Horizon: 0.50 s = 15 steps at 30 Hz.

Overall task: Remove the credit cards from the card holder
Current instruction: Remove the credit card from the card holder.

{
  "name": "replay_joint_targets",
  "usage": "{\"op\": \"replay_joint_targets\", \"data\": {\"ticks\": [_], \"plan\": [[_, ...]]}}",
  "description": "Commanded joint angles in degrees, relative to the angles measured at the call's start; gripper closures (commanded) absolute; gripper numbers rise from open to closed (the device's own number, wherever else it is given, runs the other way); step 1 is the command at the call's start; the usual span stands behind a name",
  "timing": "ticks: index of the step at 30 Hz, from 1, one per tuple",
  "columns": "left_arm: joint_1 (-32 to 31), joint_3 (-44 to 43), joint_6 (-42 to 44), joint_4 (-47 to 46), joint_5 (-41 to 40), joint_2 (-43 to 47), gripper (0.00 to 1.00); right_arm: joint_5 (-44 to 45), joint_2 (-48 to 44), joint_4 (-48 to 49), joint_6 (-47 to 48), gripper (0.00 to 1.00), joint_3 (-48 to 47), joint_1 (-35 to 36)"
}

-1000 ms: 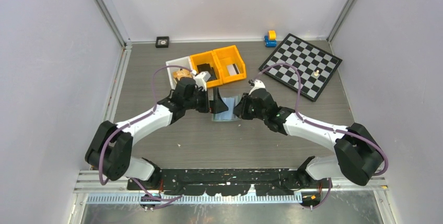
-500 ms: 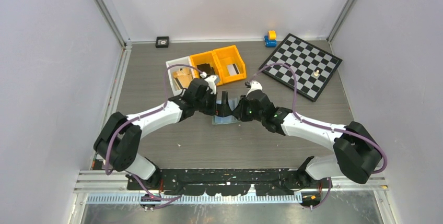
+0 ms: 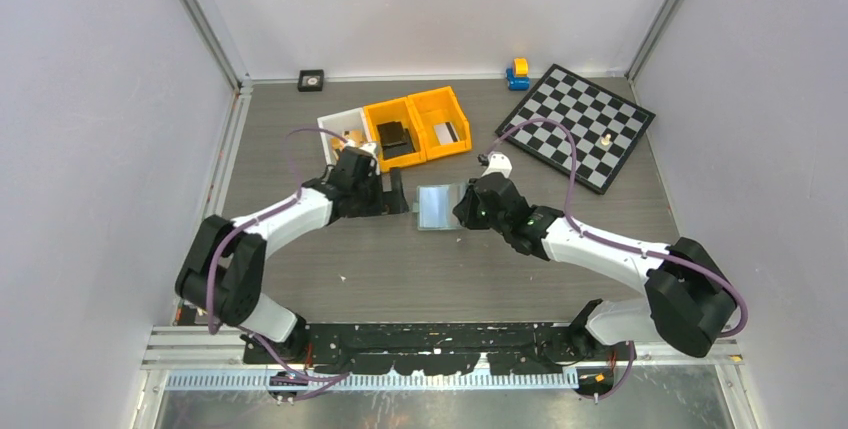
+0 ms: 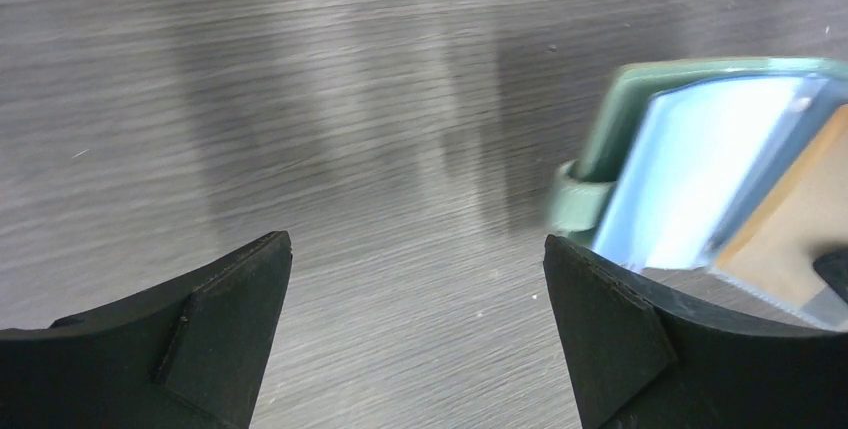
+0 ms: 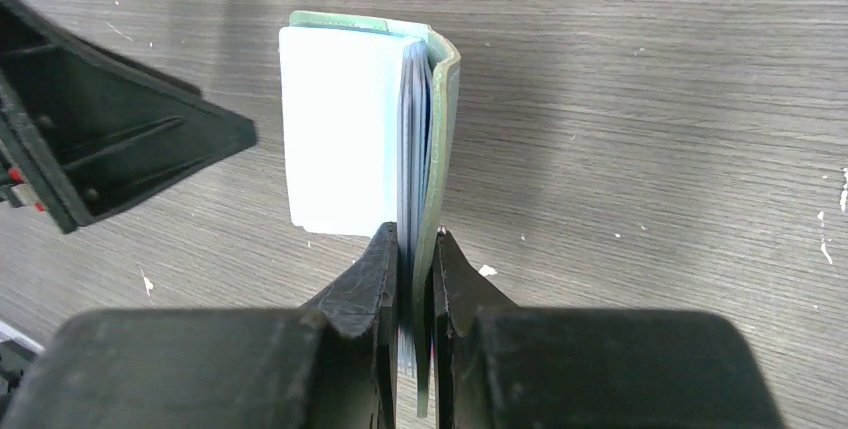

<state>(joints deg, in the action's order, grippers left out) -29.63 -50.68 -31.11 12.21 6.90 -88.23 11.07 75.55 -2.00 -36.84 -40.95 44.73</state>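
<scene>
The card holder (image 3: 437,206), pale sage-green with glossy light-blue sleeves, is held fanned open above mid-table. My right gripper (image 5: 414,239) is shut on its green cover and several sleeves at the near edge (image 5: 422,149), and one pale sleeve (image 5: 340,129) spreads out to the left. My left gripper (image 4: 416,244) stands open just left of the holder (image 4: 690,164), with only bare table between its fingers. A tan patch (image 4: 790,219) shows behind a sleeve; I cannot tell whether it is a credit card. No credit cards show plainly in the holder.
Two orange bins (image 3: 425,109) and a white bin (image 3: 338,127) stand behind the left gripper, with flat dark and striped items inside. A checkerboard (image 3: 580,121) lies at the back right, with a small blue-and-yellow toy (image 3: 518,73) beside it. A small black square (image 3: 311,79) sits by the back wall.
My left gripper closed in on the holder, then drew back to the left, staying open. The holder's upright sleeves have fallen flatter, glossy face up. The right gripper kept its hold.
</scene>
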Motion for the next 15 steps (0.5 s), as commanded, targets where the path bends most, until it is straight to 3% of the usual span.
{"op": "replay_joint_targets", "data": {"ticks": [1,3,8,15], "plan": [[3.16,4.32,-2.53,-3.54,-0.73,8.93,0.0,2.98,-2.7,2.66,-1.43,1.0,-1.39,-0.57],[3.51,6.22,-3.16,-6.73,0.71,10.96,0.0,2.69,-2.81,2.86,-1.65,1.0,-1.27,-0.83],[3.52,11.3,-4.59,-21.91,14.83,13.27,0.0,0.82,-3.03,4.18,-2.01,1.0,-0.55,-1.39],[2.65,7.64,-4.98,-22.16,21.69,5.19,0.0,-4.85,-3.38,8.38,-2.17,0.99,0.83,-1.81]]}}
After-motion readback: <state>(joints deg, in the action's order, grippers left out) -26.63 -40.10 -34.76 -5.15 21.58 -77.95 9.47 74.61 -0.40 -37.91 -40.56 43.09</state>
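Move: The open card holder's middle is about 7 cm to the left hand's right, 1 cm back and 3 cm higher; the tan card in its far page is some 10 cm right. The yellow bin with the black wallet is about 14 cm ahead, 1 cm left and 5 cm below; the yellow bin with white cards is 14 cm ahead, 9 cm right and equally low. From the right hand, holding its edge, the holder's middle is 4 cm left and 1 cm ahead, about level. The right hand keeps its pinch on the card holder's edge and barely shifts, while the left hand, fingers still wide open, first slips a little farther left, then turns back right towards the holder as it climbs about 5 cm. Its wrist tilts some 20 degrees, so that the fingers point less down and more across at the pages; no touch can be made out. ##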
